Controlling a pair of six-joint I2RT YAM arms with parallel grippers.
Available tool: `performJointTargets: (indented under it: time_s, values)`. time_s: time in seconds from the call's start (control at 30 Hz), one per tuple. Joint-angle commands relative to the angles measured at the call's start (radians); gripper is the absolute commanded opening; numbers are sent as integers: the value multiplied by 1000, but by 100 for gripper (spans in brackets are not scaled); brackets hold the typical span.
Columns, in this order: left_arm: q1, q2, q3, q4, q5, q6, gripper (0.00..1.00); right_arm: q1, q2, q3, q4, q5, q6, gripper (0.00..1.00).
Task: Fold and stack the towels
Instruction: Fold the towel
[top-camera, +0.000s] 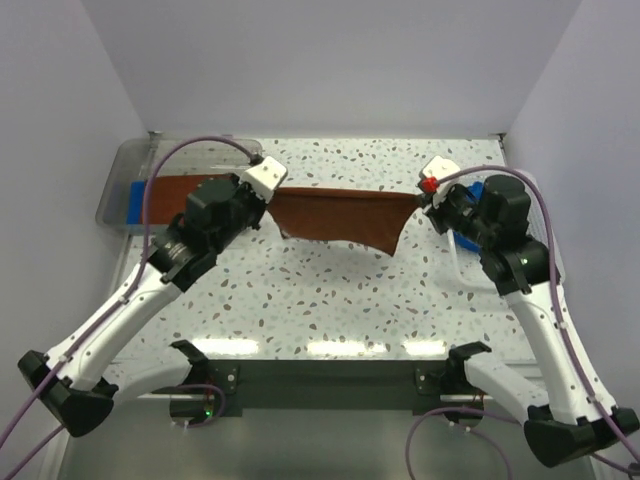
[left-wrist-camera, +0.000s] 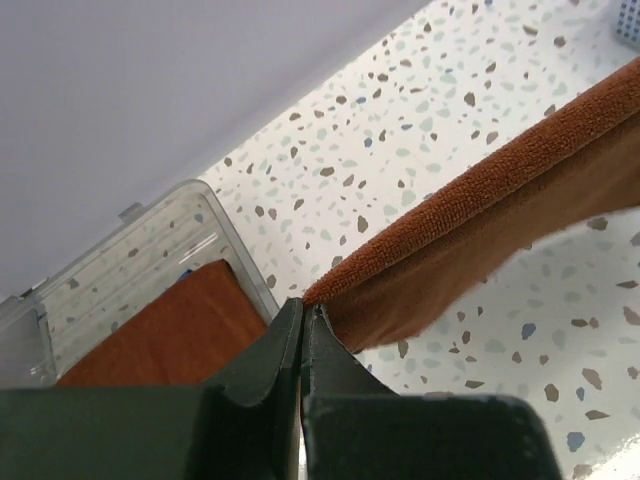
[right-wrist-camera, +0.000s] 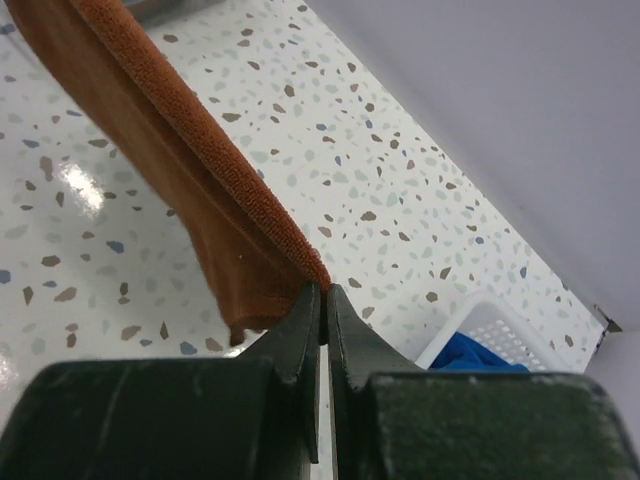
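Observation:
A rust-brown towel (top-camera: 340, 220) hangs stretched in the air between my two grippers, above the far half of the table. My left gripper (top-camera: 272, 195) is shut on its left corner (left-wrist-camera: 330, 280), and my right gripper (top-camera: 420, 200) is shut on its right corner (right-wrist-camera: 310, 270). The towel's lower edge sags and drops lowest near the right end. A folded rust-brown towel (left-wrist-camera: 170, 330) lies in the clear plastic tray (top-camera: 120, 185) at the far left, with a blue towel (top-camera: 134, 196) beside it. Another blue towel (right-wrist-camera: 475, 352) sits in the white mesh basket (right-wrist-camera: 500, 325) at the right.
The speckled tabletop (top-camera: 330, 300) lies below the hanging cloth. White walls close in the table at the back and on both sides. The arms' bases stand at the near edge.

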Motion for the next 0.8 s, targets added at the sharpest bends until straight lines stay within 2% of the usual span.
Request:
performJointTargets:
  time_s: [0.0, 0.1, 0.2, 0.3, 0.4, 0.6, 0.67, 0.77]
  values:
    - [16, -89, 9, -30, -102, -29, 0, -15, -53, -11, -31, 21, 9, 0]
    - [16, -69, 29, -53, -93, -41, 0, -15, -24, 15, -55, 41, 4, 0]
    - [16, 18, 18, -43, -110, -47, 0, -15, 65, 29, -52, 65, 0, 0]
    - [38, 168, 24, -21, -154, -55, 0, -15, 187, 29, -1, 85, -11, 0]
    - [102, 396, 73, 0, -121, -56, 0, -15, 345, 41, 70, 126, -34, 0]
    - [197, 731, 268, 51, -94, -30, 0, -18, 629, 157, 156, 160, -95, 0]
    - [205, 780, 339, 40, -99, -21, 0, -18, 706, 196, 175, 145, -115, 0]
    - [205, 805, 354, 54, -96, -6, 0, -18, 758, 225, 173, 143, -151, 0]
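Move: The brown towel already hangs by its far corners between the two shut grippers. The bare table where it is to be laid has its middle about 7 cm ahead, 12 cm right and 31 cm below the left hand, and some 8 cm ahead and 14 cm left of the right. The folded stack in the clear bin lies about 18 cm ahead and 24 cm left of the left hand; the white basket roughly 12 cm ahead and 24 cm right of the right hand. The brown towel, still pinched at its two far corners, is swung out and laid down over the bare table: both hands first ease up and back a couple of centimetres together, then sweep down some 20 cm and forward about 15, between bin and basket, wrists tipping down roughly 25 degrees, fingers staying shut. ##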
